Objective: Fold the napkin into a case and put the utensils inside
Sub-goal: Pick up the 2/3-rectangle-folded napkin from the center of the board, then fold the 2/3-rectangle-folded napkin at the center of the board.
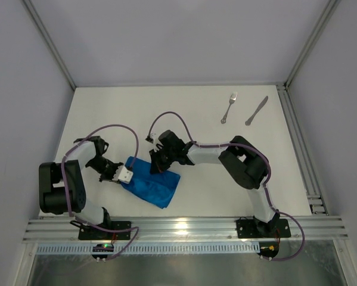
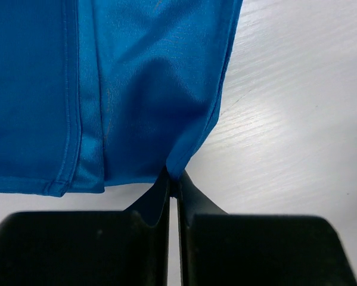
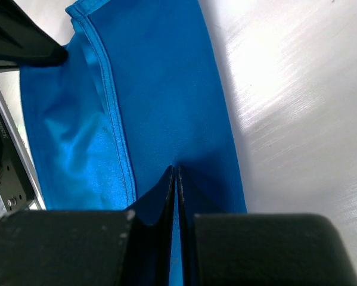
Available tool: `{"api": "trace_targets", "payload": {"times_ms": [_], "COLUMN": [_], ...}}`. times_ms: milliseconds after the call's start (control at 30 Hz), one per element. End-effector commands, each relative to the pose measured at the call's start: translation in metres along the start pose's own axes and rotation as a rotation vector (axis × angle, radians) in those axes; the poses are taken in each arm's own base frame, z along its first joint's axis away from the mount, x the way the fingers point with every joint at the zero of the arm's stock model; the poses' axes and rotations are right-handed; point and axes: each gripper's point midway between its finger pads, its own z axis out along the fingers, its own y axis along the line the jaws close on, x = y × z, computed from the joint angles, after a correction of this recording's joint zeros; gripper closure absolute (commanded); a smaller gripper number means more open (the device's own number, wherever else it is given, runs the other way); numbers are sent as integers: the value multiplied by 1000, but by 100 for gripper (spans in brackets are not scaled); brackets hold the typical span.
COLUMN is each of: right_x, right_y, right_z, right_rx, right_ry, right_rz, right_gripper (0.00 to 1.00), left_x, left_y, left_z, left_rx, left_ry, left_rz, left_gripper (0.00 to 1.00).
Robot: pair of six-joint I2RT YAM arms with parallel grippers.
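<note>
The bright blue napkin (image 1: pixel 157 186) lies folded into a slanted oblong on the white table, near the front between the two arms. My left gripper (image 1: pixel 128 175) is shut on the napkin's (image 2: pixel 136 89) left corner, and the cloth rises into the closed tips (image 2: pixel 174 177). My right gripper (image 1: pixel 157 165) is at the napkin's upper edge. Its tips (image 3: pixel 176 170) are shut with nothing between them. The fork (image 1: pixel 229 107) and the knife (image 1: pixel 256 111) lie side by side at the back right, far from both grippers.
A metal rail (image 1: pixel 178 229) runs along the table's near edge and another rail (image 1: pixel 298 143) along its right side. Grey walls enclose the left, back and right. Purple cables (image 1: pixel 115 128) loop over both arms.
</note>
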Motion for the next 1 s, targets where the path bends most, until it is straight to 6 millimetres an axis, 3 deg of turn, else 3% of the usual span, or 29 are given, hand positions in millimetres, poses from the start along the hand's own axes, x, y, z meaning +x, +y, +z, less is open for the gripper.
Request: {"api": "trace_targets", "payload": {"times_ms": [0, 333, 433, 567, 700, 867, 933, 967], "right_x": [-16, -4, -6, -18, -35, -55, -63, -57], "right_y": [9, 9, 13, 17, 17, 22, 28, 36], "right_z": [-10, -10, -9, -13, -23, -37, -44, -43], "right_rx": [-11, 5, 8, 22, 62, 103, 143, 153], "right_ry": [-26, 23, 21, -15, -78, -138, -167, -166], "right_rz": [-54, -102, -130, -176, -225, -282, -342, -373], "right_gripper": [92, 88, 85, 77, 61, 51, 48, 46], "left_x": [-26, -47, -45, -42, -37, -30, -29, -29], "left_y": [8, 16, 21, 22, 21, 19, 19, 19], "left_z": [-10, -20, -21, -23, -25, -30, -31, -32], "left_rx": [22, 19, 16, 18, 32, 55, 61, 64], "left_ry": [-110, -227, -222, -195, -161, -120, -114, -113], "left_rz": [172, 25, -30, -72, -86, -91, -91, -93], "left_gripper": [100, 100, 100, 100, 100, 100, 100, 100]}}
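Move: The left fingers already pinch the back-left corner of the folded napkin, whose middle is about 12 cm to their right and 1 cm ahead; its far-left corner is some 10 cm ahead and 4 cm right. From the right fingertips, shut and low over the napkin's far strip, the napkin's middle is about 4 cm back and 3 cm left, the far-left corner 6 cm ahead and 12 cm left, and the hem line 2 cm back. Keep the left gripper shut on the napkin's back-left corner and raise it about 3.5 cm, easing slightly right and forward as it climbs. Hold the right gripper nearly in place over the far strip while its fingers start to part; then open them to about half, lift off the napkin some 3.5 cm with a slight forward drift, and roll the wrist about 15 degrees. ##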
